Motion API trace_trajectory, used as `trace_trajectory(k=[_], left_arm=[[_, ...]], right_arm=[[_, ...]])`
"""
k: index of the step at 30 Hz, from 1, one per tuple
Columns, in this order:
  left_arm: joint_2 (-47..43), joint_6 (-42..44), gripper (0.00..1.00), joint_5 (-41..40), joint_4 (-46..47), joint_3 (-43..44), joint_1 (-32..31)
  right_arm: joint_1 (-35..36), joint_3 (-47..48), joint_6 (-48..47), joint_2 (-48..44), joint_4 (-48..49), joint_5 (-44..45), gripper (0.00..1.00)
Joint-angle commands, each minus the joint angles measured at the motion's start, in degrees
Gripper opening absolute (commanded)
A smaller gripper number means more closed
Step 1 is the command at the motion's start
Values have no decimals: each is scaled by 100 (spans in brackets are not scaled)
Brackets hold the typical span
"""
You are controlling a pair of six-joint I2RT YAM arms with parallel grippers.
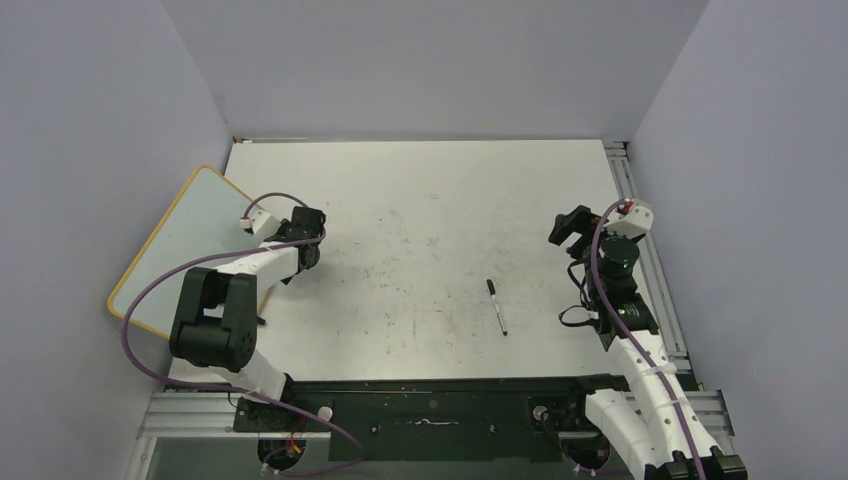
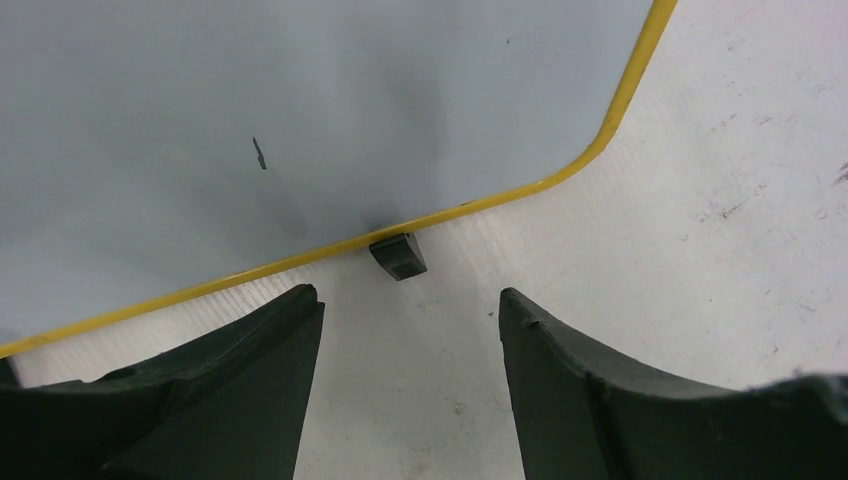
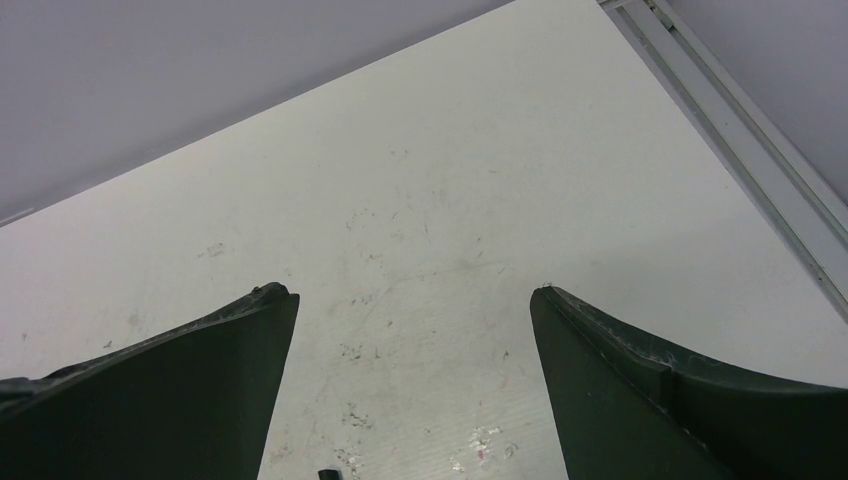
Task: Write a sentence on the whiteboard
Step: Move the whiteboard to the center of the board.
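Note:
The whiteboard [image 1: 190, 240], pale grey with a yellow rim, lies at the table's left edge. In the left wrist view the whiteboard [image 2: 300, 120] fills the upper left, and one black foot [image 2: 398, 255] sits under its rim. No sentence shows on it, only a short black mark [image 2: 260, 153]. My left gripper [image 1: 308, 254] hovers beside the board's right edge; the left gripper [image 2: 410, 300] is open, with bare table between its fingers. A black marker [image 1: 497, 306] lies on the table right of centre. My right gripper [image 1: 566, 228] is open and empty, up and to the right of the marker.
The scuffed white tabletop [image 1: 430, 220] is enclosed by grey walls at the back and both sides. An aluminium rail [image 1: 650, 260] runs along the right edge. The marker's end [image 3: 328, 473] peeks in at the bottom of the right wrist view.

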Motion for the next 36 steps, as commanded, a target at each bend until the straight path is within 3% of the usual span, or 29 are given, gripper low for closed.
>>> trace_trajectory(k=[1,24,36], left_arm=[[72,-252,61,-213,47,178,46],[851,-694,48,-85,-576,854,352],[766,-806,24,-90,-558,746,387]], right_arm=[[4,95,9,79,408,-53,90],[6,67,-19,125,410,-127,90],[13,49,-67,116,399,-94,90]])
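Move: Just ahead of the left hand, about 1 cm forward, 2 cm left and 3 cm below, is the black clip on the whiteboard's near-side yellow edge. The whiteboard's middle is some 16 cm left and 4 cm back of that hand; a second black clip on the same edge sits around 16 cm back and 1 cm left. From the idle right hand, the first clip is roughly 70 cm left, 3 cm ahead and 21 cm lower. Sinking about 2 cm and easing some 1.5 cm left, then 1 cm forward, the left hand brings its fingertips down either side of the black clip at the whiteboard's edge. The wrist turns a little counter-clockwise (under 10 degrees) while the fingers close from well open to about a quarter open; the left finger seems to reach the clip. ##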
